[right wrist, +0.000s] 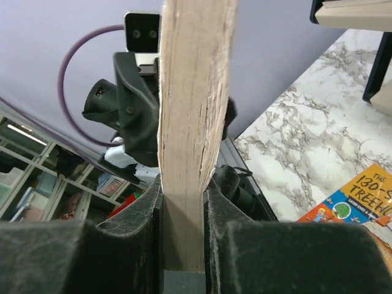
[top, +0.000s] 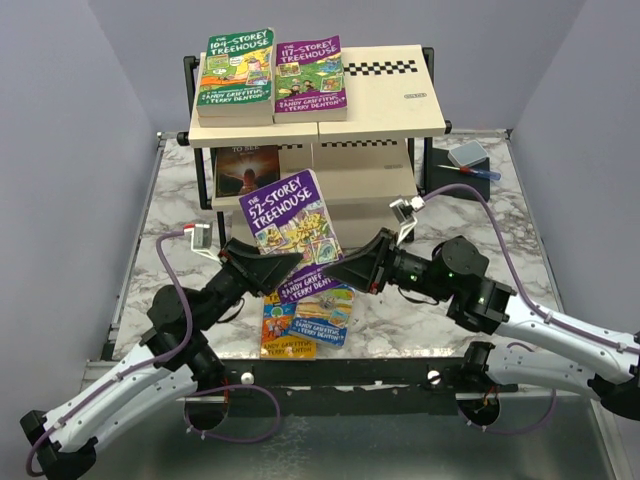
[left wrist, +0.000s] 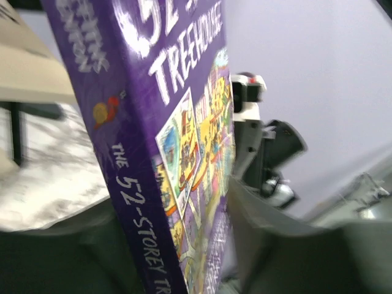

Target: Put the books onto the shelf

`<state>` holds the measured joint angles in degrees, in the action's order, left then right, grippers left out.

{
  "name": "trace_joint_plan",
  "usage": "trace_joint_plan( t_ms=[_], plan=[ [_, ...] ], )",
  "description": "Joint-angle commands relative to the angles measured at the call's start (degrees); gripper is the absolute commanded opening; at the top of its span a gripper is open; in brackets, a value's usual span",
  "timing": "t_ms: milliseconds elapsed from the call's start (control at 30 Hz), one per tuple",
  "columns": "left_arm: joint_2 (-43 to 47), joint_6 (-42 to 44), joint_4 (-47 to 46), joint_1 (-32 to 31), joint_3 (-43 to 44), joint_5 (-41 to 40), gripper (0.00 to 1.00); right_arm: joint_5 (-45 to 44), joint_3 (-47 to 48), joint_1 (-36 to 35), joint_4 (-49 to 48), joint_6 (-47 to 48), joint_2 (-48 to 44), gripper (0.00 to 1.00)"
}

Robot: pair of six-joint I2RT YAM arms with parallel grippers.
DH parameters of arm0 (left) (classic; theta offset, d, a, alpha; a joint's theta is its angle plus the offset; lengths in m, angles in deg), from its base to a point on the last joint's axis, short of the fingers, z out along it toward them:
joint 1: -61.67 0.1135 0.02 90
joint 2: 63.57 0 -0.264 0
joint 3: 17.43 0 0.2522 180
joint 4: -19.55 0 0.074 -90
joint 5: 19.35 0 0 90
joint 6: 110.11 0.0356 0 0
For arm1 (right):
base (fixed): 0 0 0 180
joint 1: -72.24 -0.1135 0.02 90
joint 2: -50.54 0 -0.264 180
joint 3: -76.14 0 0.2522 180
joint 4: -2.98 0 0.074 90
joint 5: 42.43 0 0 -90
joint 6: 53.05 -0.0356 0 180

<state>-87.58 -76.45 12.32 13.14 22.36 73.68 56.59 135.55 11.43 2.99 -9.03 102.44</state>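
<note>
A purple "52-Storey Treehouse" book stands upright over the table in front of the shelf. My right gripper is shut on its page edge, with both pads pressed flat against it. My left gripper is at the spine side; the book sits between its fingers, and a slim gap shows at the right finger, so it is open. Two books lie on the top tier. A dark book stands on the middle tier. Two more books lie on the table.
A small dark box with a grey top and a blue pen sit at the back right, beside the shelf. The marble table has a black rail along its near edge. The right half of the top tier is bare.
</note>
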Motion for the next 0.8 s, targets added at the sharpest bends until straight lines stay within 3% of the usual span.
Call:
trace_joint_plan(
  t_ms=[0,167,367,767],
  plan=[
    [2.66,4.50,7.29,0.52,2.55,-8.02,0.70,-3.79,4.00,-0.44,1.53,2.73,-2.69,0.00],
    [4.08,8.19,13.94,0.53,5.90,-9.66,0.98,-6.25,8.21,-0.44,5.93,5.49,-3.71,0.00],
    [5.73,14.58,25.41,0.51,10.97,-13.01,0.99,-8.61,15.39,-0.45,12.43,9.89,-3.57,0.00],
    [2.82,30.46,44.94,0.54,21.45,-14.86,0.99,-23.34,35.30,-0.46,20.17,18.59,4.59,0.01]
  ],
)
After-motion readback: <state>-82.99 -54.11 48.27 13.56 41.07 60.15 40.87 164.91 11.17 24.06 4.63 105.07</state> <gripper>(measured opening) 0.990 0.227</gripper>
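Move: The 52-Storey book is held in the right gripper, its middle about 7 cm left, 4 ahead and 3 above; it is also some 3 cm ahead of the left hand and 2 above, between loosening fingers. The top shelf's free right half lies roughly 30 cm ahead of the right hand, 10 right and 10 higher. On that shelf the 117-Storey book lies about 13 cm left of the free half and the 104-Storey book about 27 cm left, both level with it. Finish opening the left gripper wide and draw it about 6 cm to the left, clear of the book, rolling its left side up and turning counter-clockwise some 20 degrees each. Keep the right fingers pinched on the book's edge, ease right, then lift it about 14 cm towards the top shelf, drifting right and a little forward while the wrist turns clockwise and tips up. ##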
